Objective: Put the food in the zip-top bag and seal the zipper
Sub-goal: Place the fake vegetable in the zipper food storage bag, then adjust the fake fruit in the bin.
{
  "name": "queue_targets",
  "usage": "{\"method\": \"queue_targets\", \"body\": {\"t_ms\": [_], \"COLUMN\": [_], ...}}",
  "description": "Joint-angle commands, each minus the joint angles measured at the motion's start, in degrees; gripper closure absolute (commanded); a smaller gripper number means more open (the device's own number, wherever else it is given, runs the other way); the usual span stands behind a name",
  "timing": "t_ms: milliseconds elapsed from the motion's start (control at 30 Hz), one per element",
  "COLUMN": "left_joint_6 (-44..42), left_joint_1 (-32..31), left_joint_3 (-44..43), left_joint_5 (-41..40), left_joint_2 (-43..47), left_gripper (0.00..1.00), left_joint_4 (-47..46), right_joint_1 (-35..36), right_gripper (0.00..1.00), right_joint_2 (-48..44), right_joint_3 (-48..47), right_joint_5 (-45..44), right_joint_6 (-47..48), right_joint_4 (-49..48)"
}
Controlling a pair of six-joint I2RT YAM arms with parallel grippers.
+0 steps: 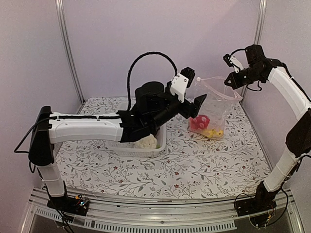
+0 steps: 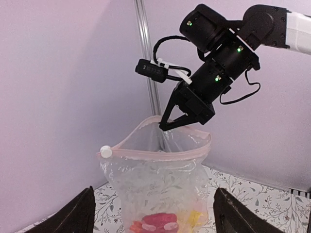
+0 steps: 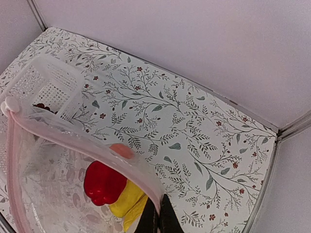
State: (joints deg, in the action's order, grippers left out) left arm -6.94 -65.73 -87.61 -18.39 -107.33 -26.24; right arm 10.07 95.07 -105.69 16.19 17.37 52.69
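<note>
The clear zip-top bag (image 1: 217, 103) hangs upright at the back right, mouth open. My right gripper (image 1: 232, 80) is shut on its upper rim, seen from the left wrist too as the right gripper (image 2: 183, 122). The pinkish zipper (image 2: 160, 154) bows open, with a white slider (image 2: 105, 151) at one end. Red and yellow food (image 1: 206, 126) lies at the bag's bottom: a red piece (image 3: 102, 183) and a yellow piece (image 3: 127, 204). A white cauliflower (image 1: 146, 142) sits in the basket. My left gripper (image 1: 194, 91) is open beside the bag, nothing between its fingers (image 2: 77, 216).
The white slotted basket (image 1: 162, 137) stands left of the bag, under the left arm. Purple walls and metal corner posts (image 1: 68, 48) close in the floral tabletop (image 1: 194, 165). In the right wrist view the basket (image 3: 43, 80) shows behind the bag's rim.
</note>
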Motion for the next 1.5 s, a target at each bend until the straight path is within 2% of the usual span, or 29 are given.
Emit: {"method": "queue_targets", "body": {"t_ms": [0,133,300,467,633,800,933,1200,1467], "left_joint_6": [0.55,6.42,17.82,25.16,30.39,31.39,31.35,32.17,31.99], "left_joint_1": [-0.07,1.23,4.61,9.74,16.60,22.21,26.93,31.51,32.75], "left_joint_3": [5.06,7.56,8.68,9.42,9.30,9.44,9.39,9.95,7.24], "left_joint_5": [-7.99,-10.69,-7.21,-2.29,3.69,6.37,11.63,17.18,22.58], "left_joint_2": [2.69,4.12,5.67,6.34,6.29,6.43,5.72,2.81,-3.57], "left_gripper": [0.17,0.17,0.20,0.25,0.31,0.34,0.42,0.46,0.49], "left_joint_4": [1.56,8.27,20.30,31.87,40.55,46.89,49.14,48.51,47.60], "right_joint_1": [-0.61,-0.58,-0.41,-0.44,-0.42,-0.40,-0.42,-0.41,-0.40], "right_gripper": [1.00,1.00,1.00,1.00,1.00,1.00,1.00,1.00,1.00], "right_joint_2": [-0.62,-2.86,-7.48,-9.89,-11.15,-13.60,-14.79,-15.69,-16.21], "right_joint_3": [-1.14,5.31,15.53,21.57,24.46,26.32,25.88,25.71,25.71], "right_joint_5": [-3.97,3.01,11.15,15.51,17.44,19.85,19.59,19.50,19.67], "right_joint_6": [0.30,0.11,1.19,1.19,1.65,2.86,3.09,2.58,2.37], "right_joint_4": [-2.29,-3.71,-7.68,-10.63,-11.90,-13.00,-12.32,-11.83,-11.55]}}
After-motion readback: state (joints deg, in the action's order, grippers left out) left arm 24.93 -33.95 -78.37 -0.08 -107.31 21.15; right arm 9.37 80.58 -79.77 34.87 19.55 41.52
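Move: The grapes, next for the empty left hand, lie in the basket about 13 cm ahead of it, 18 cm to its left and some 33 cm below. The cauliflower is roughly 7 cm nearer the bases than the grapes and 2 cm farther left; the basket's middle is 6 cm left of them. The bag hangs 13 cm ahead of the left hand, 11 cm right and 20 cm lower. From the right hand the grapes lie about 33 cm left and 2 cm back, 29 cm below. Still pinching the bag's rim in its shut fingers, the right hand draws back about 7 cm, sinking and easing left by some 3 cm each. The empty left hand swings away from the bag, down about 25 cm, left 23 cm and forward 12 cm, tipping some 60 degrees to point down over the grapes; its fingers narrow but stay well open, and it touches nothing there yet. ##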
